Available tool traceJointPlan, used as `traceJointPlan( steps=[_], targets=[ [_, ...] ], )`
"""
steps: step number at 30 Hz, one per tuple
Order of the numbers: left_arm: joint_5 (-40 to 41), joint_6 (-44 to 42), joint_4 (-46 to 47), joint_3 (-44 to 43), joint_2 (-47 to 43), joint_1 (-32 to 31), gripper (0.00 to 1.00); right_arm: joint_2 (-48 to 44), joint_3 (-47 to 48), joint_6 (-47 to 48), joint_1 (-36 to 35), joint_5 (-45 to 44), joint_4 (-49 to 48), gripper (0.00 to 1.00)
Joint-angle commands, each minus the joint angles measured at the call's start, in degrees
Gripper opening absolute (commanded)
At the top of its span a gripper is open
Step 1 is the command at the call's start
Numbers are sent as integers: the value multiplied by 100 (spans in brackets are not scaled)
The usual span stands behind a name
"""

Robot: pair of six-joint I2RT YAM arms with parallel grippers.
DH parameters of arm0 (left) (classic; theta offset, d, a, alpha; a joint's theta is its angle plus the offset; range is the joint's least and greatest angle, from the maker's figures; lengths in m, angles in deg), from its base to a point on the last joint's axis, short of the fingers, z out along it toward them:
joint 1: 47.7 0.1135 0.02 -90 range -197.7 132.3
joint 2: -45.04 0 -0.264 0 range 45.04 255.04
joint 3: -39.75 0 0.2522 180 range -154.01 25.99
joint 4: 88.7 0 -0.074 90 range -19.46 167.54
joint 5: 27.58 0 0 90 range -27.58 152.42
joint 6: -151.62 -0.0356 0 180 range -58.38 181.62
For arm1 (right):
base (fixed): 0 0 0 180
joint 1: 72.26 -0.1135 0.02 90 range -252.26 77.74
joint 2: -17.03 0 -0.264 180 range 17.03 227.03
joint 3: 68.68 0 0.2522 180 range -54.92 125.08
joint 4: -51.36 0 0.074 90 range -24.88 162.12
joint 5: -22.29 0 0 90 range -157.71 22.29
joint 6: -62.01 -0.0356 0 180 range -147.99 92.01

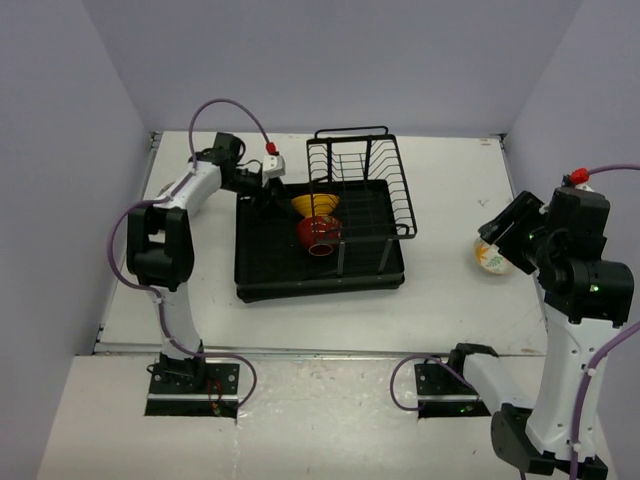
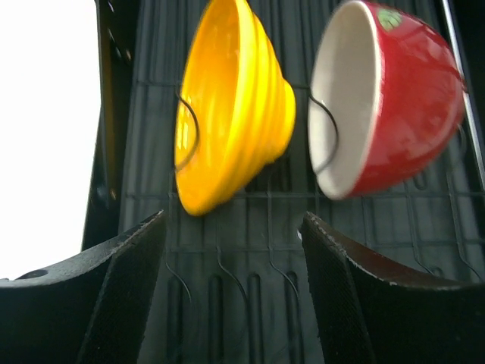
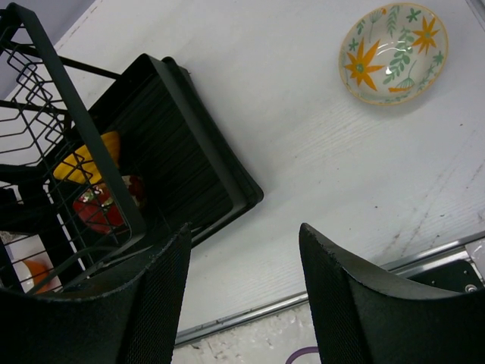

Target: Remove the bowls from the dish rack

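The black dish rack (image 1: pixel 260 275) lies mid-table, its wire basket (image 1: pixel 360 170) over the right half. A yellow bowl (image 2: pixel 227 106) and a glossy red bowl (image 2: pixel 394 98) stand on edge between the rack's wires, yellow behind red. My left gripper (image 2: pixel 235 227) is open just short of them, over the tray floor, with nothing between its fingers (image 2: pixel 129 288). A white bowl with orange-green flowers (image 3: pixel 392 51) rests upright on the table, right of the rack. My right gripper (image 3: pixel 242 235) hangs open and empty above the table near that bowl.
The rack's right corner (image 3: pixel 250 193) lies left of my right gripper. The table's metal front edge (image 3: pixel 250 311) runs below it. A small orange patch (image 3: pixel 38 273) shows through the rack wires; what it is I cannot tell. Grey walls close in the table.
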Motion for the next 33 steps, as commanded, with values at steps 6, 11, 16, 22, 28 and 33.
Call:
traceJointPlan(
  steps=[6, 11, 16, 22, 28, 33],
  targets=[
    [126, 1080, 1647, 39, -251, -271, 72, 51, 21, -52, -42, 80, 77, 60],
    [118, 1133, 1656, -102, -163, -333, 71, 16, -32, -34, -50, 36, 112, 60],
    [48, 1177, 1656, -155, -101, -377, 67, 25, -58, -25, -50, 36, 112, 60],
    [-136, 1291, 1621, -137, -145, -482, 60, -2, -120, -34, -50, 54, 77, 59],
    [-225, 1361, 1560, -172, -66, -614, 51, -98, -199, -51, -42, 36, 103, 59],
    [-304, 1247, 1192, -445, 180, -667, 46, -151, -67, -16, -42, -113, 244, 59]
  ],
)
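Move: The yellow bowl stands on edge in the tray about 9 cm to the left hand's right, roughly 1 cm farther out and 4 cm below its fingertips. The red bowl is beside it, about 10 cm to the hand's right, 6 cm back and 4 cm below. The raised wire rack's middle lies some 20 cm right, 4 cm ahead and 7 cm higher. From the right hand, the yellow bowl is about 37 cm left, 21 cm ahead and 25 cm below. Rightward by about 5 cm, the left hand goes in over the yellow bowl, rising some 2 cm; on the way it swings a couple of centimetres forward and then mostly back. Its wrist barely turns, and over the second half the fingers close part-way, one on the open side of the bowl and the other behind it; a touch can't be made out. ##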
